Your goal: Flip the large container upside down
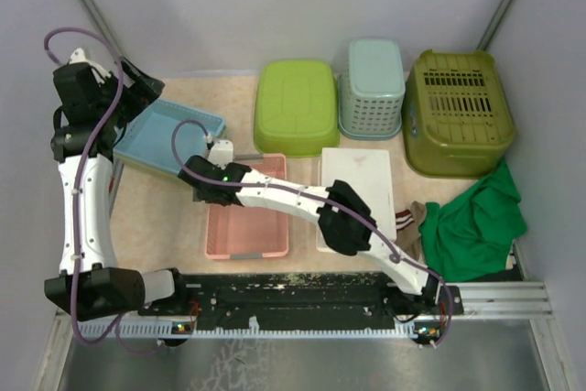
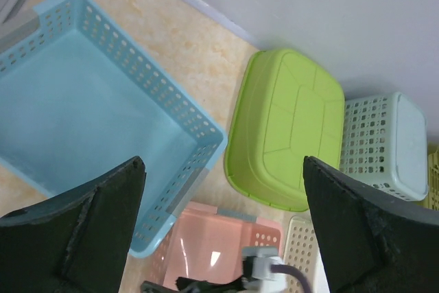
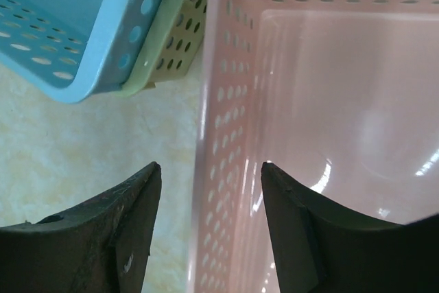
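The large pink container (image 1: 247, 235) stands open side up in the middle of the table, seen from close in the right wrist view (image 3: 343, 101). My right gripper (image 1: 206, 191) hangs over its left wall. In the right wrist view this gripper (image 3: 209, 167) is open, one finger outside the perforated wall (image 3: 226, 135) and one inside, with a gap on each side. My left gripper (image 1: 137, 89) is raised at the back left, wide open (image 2: 223, 162) and holding nothing, above the blue basket (image 2: 82, 101).
The blue basket (image 1: 169, 135) lies tilted, open side up, stacked on a pale yellow-green basket (image 3: 171, 39) beside the pink one. Upside down stand a lime tub (image 1: 295, 105), a mint basket (image 1: 372, 89), an olive basket (image 1: 458, 112) and a white tray (image 1: 357, 190). A green cloth (image 1: 476, 226) lies right.
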{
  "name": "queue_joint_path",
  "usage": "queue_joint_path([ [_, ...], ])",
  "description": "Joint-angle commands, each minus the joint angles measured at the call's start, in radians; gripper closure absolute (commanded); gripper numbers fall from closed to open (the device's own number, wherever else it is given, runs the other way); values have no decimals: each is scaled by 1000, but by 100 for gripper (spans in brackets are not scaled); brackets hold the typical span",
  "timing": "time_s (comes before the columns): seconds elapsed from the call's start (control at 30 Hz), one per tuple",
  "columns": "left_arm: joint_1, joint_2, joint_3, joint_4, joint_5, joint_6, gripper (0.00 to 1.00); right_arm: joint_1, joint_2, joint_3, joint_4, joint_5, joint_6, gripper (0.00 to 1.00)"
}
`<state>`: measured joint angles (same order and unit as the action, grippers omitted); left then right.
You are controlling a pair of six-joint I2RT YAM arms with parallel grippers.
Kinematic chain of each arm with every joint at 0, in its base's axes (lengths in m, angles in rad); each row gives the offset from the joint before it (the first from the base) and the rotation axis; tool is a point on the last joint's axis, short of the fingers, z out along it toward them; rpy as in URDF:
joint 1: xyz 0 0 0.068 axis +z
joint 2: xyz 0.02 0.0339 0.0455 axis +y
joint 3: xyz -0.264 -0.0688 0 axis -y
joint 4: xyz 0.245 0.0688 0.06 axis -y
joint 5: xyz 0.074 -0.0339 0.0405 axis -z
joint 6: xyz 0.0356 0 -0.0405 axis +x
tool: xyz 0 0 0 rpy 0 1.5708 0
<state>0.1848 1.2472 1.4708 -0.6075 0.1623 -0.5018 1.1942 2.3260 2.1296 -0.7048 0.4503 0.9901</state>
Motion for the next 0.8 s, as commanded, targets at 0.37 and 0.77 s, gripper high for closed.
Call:
queue_joint_path([
  [0.37, -7, 29, 46, 70, 125, -87, 0, 13, -105, 6, -93, -58, 16, 100],
  [0.77, -8, 6, 134, 77, 211, -69, 0, -106, -636, -849, 1085, -591, 119, 100],
])
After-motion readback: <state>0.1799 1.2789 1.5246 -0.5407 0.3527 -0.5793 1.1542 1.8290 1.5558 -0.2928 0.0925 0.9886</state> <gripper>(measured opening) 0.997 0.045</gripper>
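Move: The pink container's left rim lies about 5 cm below the right hand and 1 cm to its left, level in reach; the container's middle is some 9 cm right, 4 cm back and 8 cm down. From this hand the blue container is about 12 cm ahead, 9 cm left and 6 cm lower; the white container is roughly 35 cm right and 2 cm back. From the left hand, the pink container's middle is about 21 cm right, 16 cm back and 32 cm below. The right hand sinks about 5 cm onto the pink container's left rim and shuts its fingers on the wall, one inside and one outside, then carries the rim up some 14 cm while drawing back and a little right, its left side rolling up by about 30 degrees and the hand turning slightly counter-clockwise. The left hand, open and empty, drifts about 5 cm right and up. ##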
